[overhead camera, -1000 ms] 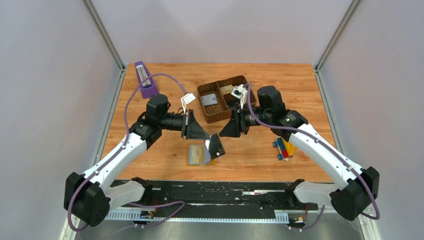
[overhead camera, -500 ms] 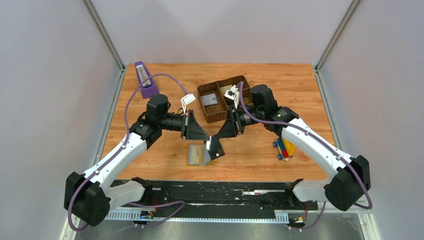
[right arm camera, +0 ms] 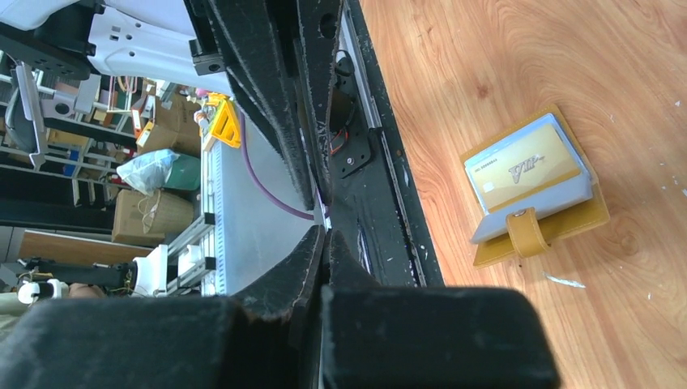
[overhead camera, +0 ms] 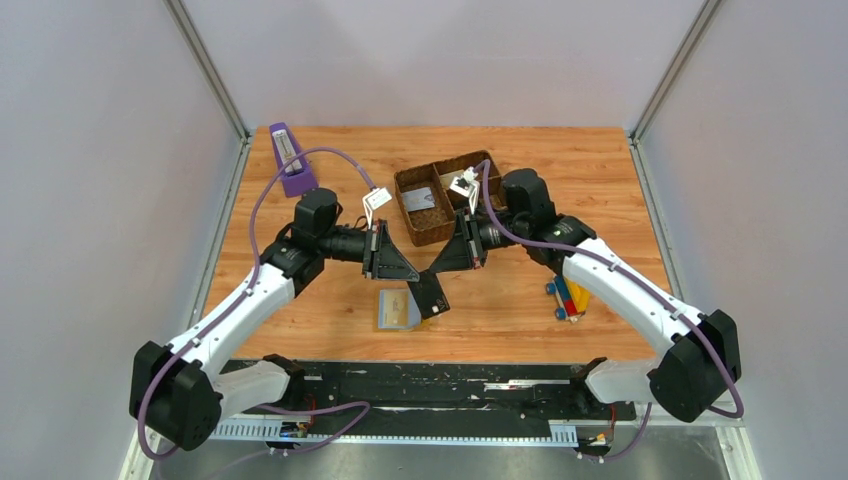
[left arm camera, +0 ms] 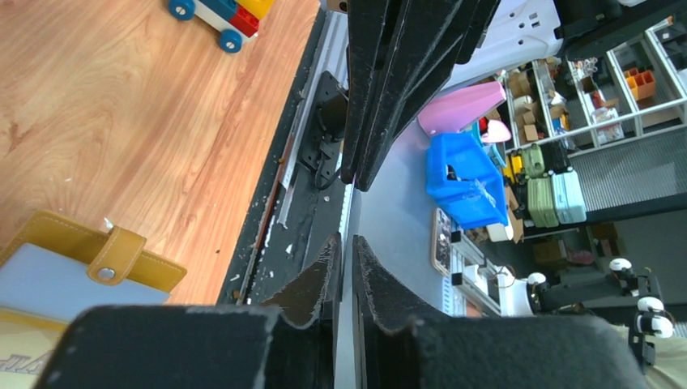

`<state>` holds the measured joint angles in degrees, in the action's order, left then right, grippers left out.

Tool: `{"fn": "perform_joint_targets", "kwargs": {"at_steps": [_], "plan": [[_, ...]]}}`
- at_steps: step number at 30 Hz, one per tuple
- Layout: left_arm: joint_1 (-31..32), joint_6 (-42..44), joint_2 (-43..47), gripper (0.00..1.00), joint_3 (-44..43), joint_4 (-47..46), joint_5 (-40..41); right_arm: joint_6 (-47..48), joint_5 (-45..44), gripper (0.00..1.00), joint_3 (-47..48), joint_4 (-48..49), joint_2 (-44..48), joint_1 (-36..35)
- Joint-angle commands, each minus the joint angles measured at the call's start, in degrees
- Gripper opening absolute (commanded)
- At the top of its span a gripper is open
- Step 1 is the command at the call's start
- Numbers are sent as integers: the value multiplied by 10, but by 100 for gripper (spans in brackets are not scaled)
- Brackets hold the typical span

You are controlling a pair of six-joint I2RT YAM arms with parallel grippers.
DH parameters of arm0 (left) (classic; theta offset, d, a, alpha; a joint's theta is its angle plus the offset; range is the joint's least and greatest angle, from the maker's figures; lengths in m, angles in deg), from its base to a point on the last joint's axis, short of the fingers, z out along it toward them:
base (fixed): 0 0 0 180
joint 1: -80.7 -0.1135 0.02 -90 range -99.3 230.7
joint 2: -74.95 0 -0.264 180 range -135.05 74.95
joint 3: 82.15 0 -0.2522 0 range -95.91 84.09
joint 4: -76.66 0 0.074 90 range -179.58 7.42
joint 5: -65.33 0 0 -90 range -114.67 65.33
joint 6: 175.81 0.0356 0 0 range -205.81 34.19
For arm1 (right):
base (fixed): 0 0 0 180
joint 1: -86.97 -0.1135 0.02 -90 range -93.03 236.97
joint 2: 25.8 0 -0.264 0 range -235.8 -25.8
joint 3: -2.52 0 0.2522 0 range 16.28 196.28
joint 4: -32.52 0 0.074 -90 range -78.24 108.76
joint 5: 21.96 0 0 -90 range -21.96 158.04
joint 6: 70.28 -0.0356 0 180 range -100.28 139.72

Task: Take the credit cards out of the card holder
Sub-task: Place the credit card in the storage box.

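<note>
The card holder lies open on the table, mustard outside with a tab, and also shows in the left wrist view. A gold credit card sits in its blue-grey pocket. Just right of it, a black credit card hangs tilted above the table between both grippers' tips. My right gripper comes in from the right and is shut on the card's upper edge; its jaws are pressed together. My left gripper meets it from the left, its jaws parted by a thin slit.
A brown woven tray with flat cards inside stands behind the grippers. A purple wedge-shaped object is at the back left. A toy brick car sits to the right. A black rail runs along the near edge.
My right gripper moved left to the black card and closed on it. My left gripper's jaws parted slightly. The card shifted very little.
</note>
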<state>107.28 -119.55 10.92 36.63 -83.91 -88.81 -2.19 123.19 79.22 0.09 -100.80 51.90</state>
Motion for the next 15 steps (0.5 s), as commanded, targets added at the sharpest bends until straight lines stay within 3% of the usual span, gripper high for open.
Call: {"fn": "perform_joint_targets", "kwargs": {"at_steps": [1,3,5,6,9,11,15], "plan": [[0,30,-4,22,-26,30,12,-21,-29,0,-12,53,23,0],[1,46,-3,33,-34,53,30,-21,-56,0,-17,53,31,3],[0,59,1,51,-42,75,55,-27,-87,0,-21,53,39,13],[0,68,5,65,-45,93,78,-31,-104,0,-23,53,42,19],[0,97,10,85,-65,146,141,-47,-164,0,-28,54,49,48],[0,113,16,95,-78,175,184,-67,-207,0,-32,57,52,72],[-1,130,33,100,-89,213,260,-123,-272,0,-54,98,55,124]]}}
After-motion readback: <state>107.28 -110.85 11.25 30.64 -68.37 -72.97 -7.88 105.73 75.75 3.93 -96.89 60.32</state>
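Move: The black credit card hangs between the two grippers, its middle about 3 cm back from the left hand, 2 cm below it and 1 cm to its right. For the right hand, which keeps its grip on the card, the storage box lies some 30 cm ahead, 5 cm to the right and 22 cm down. The open card holder is 3 cm ahead of the right hand, 6 cm left and 25 cm below. From the left hand, the box is 31 cm ahead and 7 cm right. Open the left gripper wide so that it lets go of the credit card, and ease it some 3 cm forward and slightly down with its fingertips tipping down. With the right gripper kept shut on the card, speed up forward about 8 cm and 4 cm to the right, towards the storage box, swinging the hand some 25 degrees clockwise. ##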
